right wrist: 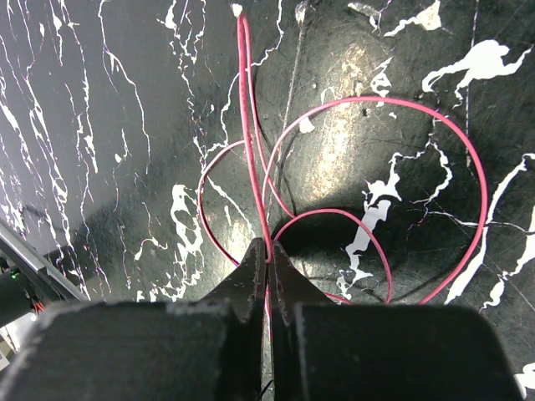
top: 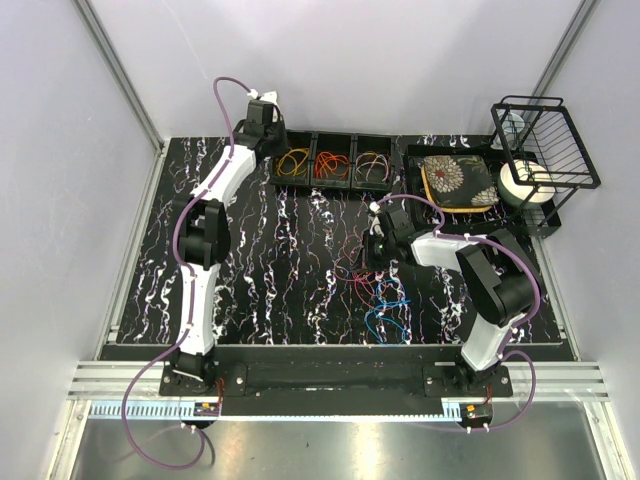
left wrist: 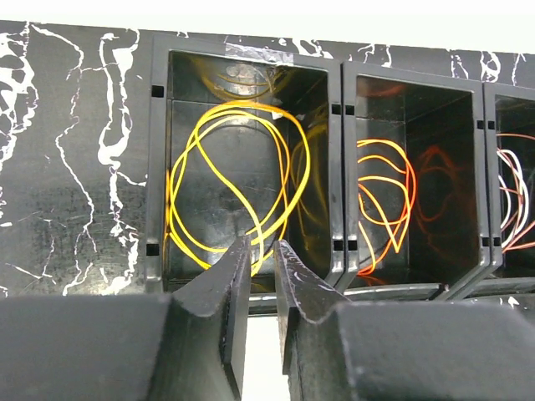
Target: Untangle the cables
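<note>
Several cables lie tangled on the black marbled table (top: 300, 250), red and pink loops (top: 362, 283) above a blue one (top: 385, 320). My right gripper (top: 378, 242) stands over the tangle's far edge. In the right wrist view it (right wrist: 269, 251) is shut on a pink-red cable (right wrist: 376, 100), whose loops spread over the table. My left gripper (top: 262, 105) hovers at the back by three black bins. Its jaws (left wrist: 262, 251) stand a narrow gap apart with nothing between them. Yellow cables (left wrist: 234, 180) lie in the left bin (left wrist: 159, 167), orange ones (left wrist: 389, 196) in the middle bin.
A third bin (left wrist: 489, 167) holds white and red-orange wires (left wrist: 517, 209). At the back right, a black tray (top: 415, 185) carries a flowered plate (top: 457, 182). A wire dish rack (top: 545, 140) and a white round thing (top: 522, 183) stand beside it.
</note>
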`<state>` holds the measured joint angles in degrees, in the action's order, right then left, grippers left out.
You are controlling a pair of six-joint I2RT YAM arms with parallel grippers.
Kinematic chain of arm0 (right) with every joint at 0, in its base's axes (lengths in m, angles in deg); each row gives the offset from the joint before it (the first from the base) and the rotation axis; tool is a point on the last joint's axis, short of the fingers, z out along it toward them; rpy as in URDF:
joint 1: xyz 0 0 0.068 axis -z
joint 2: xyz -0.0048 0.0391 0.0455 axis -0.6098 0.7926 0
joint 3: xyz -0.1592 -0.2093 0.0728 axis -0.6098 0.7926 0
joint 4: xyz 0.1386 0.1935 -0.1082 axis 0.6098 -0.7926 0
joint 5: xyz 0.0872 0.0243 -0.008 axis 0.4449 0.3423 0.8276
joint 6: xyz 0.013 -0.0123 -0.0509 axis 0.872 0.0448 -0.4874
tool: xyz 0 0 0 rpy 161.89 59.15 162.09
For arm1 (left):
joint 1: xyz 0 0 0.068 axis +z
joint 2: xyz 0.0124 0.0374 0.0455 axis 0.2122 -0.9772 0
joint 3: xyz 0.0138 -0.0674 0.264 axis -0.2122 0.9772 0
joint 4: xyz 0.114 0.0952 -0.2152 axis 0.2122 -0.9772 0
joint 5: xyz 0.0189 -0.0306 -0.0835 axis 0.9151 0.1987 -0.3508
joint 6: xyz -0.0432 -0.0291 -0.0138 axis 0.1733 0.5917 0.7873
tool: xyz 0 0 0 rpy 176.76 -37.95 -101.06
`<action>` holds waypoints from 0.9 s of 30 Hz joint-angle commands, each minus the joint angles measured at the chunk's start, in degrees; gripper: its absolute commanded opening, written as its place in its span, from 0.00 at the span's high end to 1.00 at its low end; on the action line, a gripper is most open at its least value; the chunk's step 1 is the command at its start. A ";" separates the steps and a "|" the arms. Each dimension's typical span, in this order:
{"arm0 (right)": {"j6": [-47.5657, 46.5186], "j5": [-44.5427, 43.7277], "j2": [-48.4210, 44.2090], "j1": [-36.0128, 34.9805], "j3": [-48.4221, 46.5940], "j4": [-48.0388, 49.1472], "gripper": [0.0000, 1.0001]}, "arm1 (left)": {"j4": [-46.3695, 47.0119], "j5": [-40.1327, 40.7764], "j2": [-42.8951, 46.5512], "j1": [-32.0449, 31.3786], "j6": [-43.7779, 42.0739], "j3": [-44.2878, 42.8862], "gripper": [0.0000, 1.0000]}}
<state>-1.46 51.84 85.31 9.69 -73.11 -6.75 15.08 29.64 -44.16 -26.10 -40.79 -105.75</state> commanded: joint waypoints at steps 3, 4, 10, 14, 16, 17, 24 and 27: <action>-1.29 -1.78 1.87 0.02 0.65 -2.31 1.00 | 0.66 -2.22 3.19 0.05 0.13 -1.02 0.78; -1.29 -1.78 1.78 0.02 0.56 -2.39 1.00 | 0.66 -2.05 3.28 0.05 0.31 -0.93 0.77; -1.38 -1.87 1.78 0.02 0.65 -2.30 1.00 | 0.13 -1.52 6.17 0.05 1.18 1.35 0.32; -1.21 -2.22 1.34 0.10 0.82 -2.22 1.00 | 0.04 0.32 10.12 0.05 1.54 6.18 0.01; -0.86 -2.57 0.99 0.02 1.08 -1.96 1.00 | 0.22 1.03 13.20 0.05 1.63 9.42 0.01; -0.77 -2.75 0.81 0.02 1.17 -1.95 1.00 | 0.04 0.94 14.34 -0.04 1.54 10.49 0.01; 1.07 -2.75 -5.86 -0.07 -1.09 -4.85 1.00 | -0.84 -0.90 28.38 0.05 2.50 24.87 0.01; 2.66 -2.31 -10.95 -0.16 -5.83 -8.80 1.00 | -0.84 -4.93 35.15 -0.04 5.30 32.35 0.01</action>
<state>-0.57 50.38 82.36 9.67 -73.11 -10.62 13.72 29.14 -18.82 -26.12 -38.76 -80.72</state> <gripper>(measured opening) 0.011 0.987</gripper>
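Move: Back from the left hand by about 24 cm, some 19 cm to its right and 14 cm below, lies the pink cable. The yellow cable in its bin compartment is about 4 cm ahead, 2 cm right and 12 cm below this hand; the orange cable is some 9 cm right of the yellow one. The right hand holds the pink cable, whose loops centre about 1 cm back and 1 cm left of it; the blue cable is roughly 11 cm back and 5 cm right. Opening from nearly shut to fully wide above the near end of the yellow cable's compartment, the left hand then draws back about 10 cm while rising some 6 cm, quickening away from the bin with a slight drift left and hardly any wrist turn. The right hand keeps its shut grip on the pink cable and only at the end starts to lift, about 1 cm. ##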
